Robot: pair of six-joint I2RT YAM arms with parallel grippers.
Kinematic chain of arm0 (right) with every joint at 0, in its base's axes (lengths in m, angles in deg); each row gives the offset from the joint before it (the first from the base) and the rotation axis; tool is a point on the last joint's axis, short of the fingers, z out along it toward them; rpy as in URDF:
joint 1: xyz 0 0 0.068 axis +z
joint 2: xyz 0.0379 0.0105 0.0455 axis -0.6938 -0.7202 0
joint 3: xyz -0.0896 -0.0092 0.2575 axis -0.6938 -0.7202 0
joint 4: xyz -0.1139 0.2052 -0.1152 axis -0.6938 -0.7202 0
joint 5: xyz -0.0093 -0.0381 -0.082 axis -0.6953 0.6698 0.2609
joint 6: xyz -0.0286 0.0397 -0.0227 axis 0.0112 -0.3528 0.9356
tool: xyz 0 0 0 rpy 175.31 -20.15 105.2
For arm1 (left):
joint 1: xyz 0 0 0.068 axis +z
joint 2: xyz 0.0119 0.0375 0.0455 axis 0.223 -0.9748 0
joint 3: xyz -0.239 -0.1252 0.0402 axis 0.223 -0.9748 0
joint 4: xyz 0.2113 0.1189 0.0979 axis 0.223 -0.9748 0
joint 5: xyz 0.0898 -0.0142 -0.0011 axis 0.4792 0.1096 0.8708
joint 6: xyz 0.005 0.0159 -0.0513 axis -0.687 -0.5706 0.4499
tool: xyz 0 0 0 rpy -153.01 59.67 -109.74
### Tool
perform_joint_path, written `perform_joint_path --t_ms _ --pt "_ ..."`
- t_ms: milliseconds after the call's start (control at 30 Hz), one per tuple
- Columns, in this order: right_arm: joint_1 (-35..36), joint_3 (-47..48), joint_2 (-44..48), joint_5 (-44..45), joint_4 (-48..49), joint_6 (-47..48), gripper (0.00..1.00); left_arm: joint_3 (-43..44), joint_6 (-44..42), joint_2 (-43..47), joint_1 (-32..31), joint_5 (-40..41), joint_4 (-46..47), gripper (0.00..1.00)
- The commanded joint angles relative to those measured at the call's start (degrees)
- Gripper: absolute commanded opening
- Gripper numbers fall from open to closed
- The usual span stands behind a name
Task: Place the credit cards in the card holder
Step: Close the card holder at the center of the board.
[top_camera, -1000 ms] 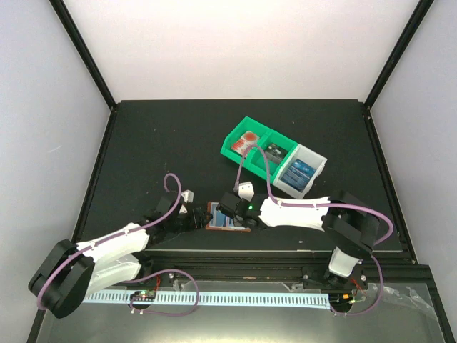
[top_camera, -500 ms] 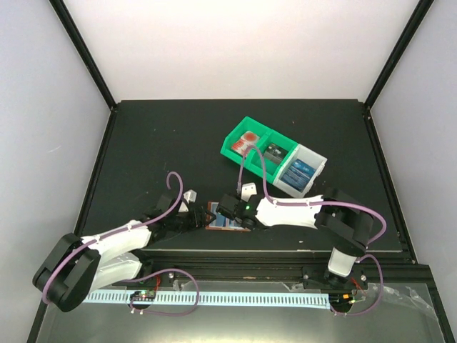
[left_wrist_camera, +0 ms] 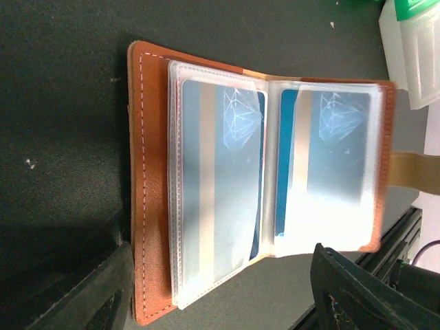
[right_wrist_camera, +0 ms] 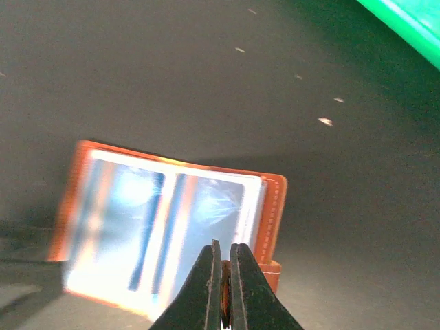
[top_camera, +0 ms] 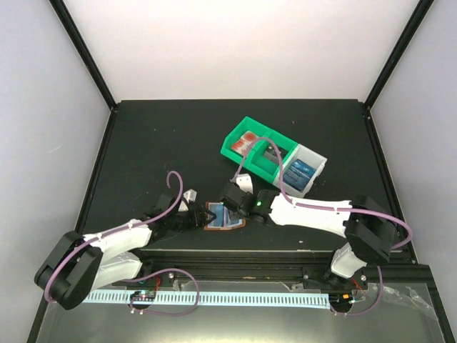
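Note:
The card holder [top_camera: 223,216] lies open on the black table near its front edge, brown leather [left_wrist_camera: 148,206] with clear sleeves. Blue credit cards [left_wrist_camera: 220,172] sit in both sleeves, the second one at the right [left_wrist_camera: 330,144]. My right gripper [right_wrist_camera: 223,258] is shut on the holder's snap tab [left_wrist_camera: 412,172] at the leather edge [right_wrist_camera: 271,206]; in the top view it [top_camera: 237,207] is at the holder's right side. My left gripper [left_wrist_camera: 220,302] is open, its fingers [left_wrist_camera: 103,292] spread to either side of the holder's near end, just left of the holder [top_camera: 196,218].
A green two-compartment bin [top_camera: 232,151] behind the holder holds a red card [top_camera: 248,141]. A pale grey bin [top_camera: 316,168] beside it holds a blue card [top_camera: 300,170]. The right arm's cable arches over the green bin. The table's front rail runs just below the holder.
My right gripper has gone from open to shut, pinching the holder's tab, and its arm has swung slightly right. The holder has shifted and tilted a little. The left gripper has barely moved.

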Motion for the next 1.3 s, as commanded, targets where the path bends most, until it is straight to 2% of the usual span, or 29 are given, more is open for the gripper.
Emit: perform_joint_path --t_ms 0,67,167,400,600,867,967,1133,1267 --pt "-0.2 -0.1 3.7 -8.8 10.5 1.4 0.01 0.5 -0.6 1.0 0.6 3.4 -3.2 0.72" --pt "-0.2 0.6 2.9 -10.1 12.5 1.6 0.01 0.6 -0.7 2.1 0.7 5.5 -4.7 0.71" --pt "-0.2 2.4 0.1 -12.8 14.4 2.4 0.01 0.7 -1.2 3.4 0.8 8.6 -7.3 0.61" --pt "-0.4 3.8 -4.7 -22.9 24.6 3.0 0.01 -0.3 -1.4 8.7 1.0 16.6 -12.4 0.52" --pt "-0.6 3.9 -7.0 -29.4 31.6 1.8 0.01 -1.3 -0.8 11.8 1.0 17.2 -13.3 0.43" --pt "-2.3 -1.1 -7.4 -37.9 43.3 -2.3 0.03 -1.7 0.6 15.8 1.1 19.9 -15.4 0.43" --pt "-2.8 -2.1 -8.1 -40.0 45.9 -3.4 0.12 -1.7 1.2 17.7 1.0 21.9 -17.7 0.43" --pt "-2.8 -2.5 -8.5 -40.7 45.9 -3.2 0.34 -0.9 3.1 23.1 1.0 30.0 -25.6 0.40" --pt "-2.8 -3.7 -6.6 -39.4 45.9 -2.4 0.47 1.1 4.2 28.9 1.0 34.3 -31.3 0.43"
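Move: The right fingers are shut on the brown strap. The open card holder's middle lies about 5 cm to their left, level fore and aft, and some 6 cm lower. From the right hand, the green tray's middle is roughly 20 cm ahead and 5 cm to the right, and the white tray's is about 14 cm ahead and 19 cm to the right. From the left hand, at the holder's left end, the holder's middle is about 4 cm to the right, 1 cm ahead and 3 cm down. Leftward across the card holder, quickly, the right hand sweeps about 15 cm with the strap pinched at the outset. It rides a few centimetres higher, drifts slightly back, rolls its left side up some 45 degrees and swings counter-clockwise, then half opens over the left end. The left hand gives way about 9 cm left, turning counter-clockwise and narrowing its still-open fingers. ##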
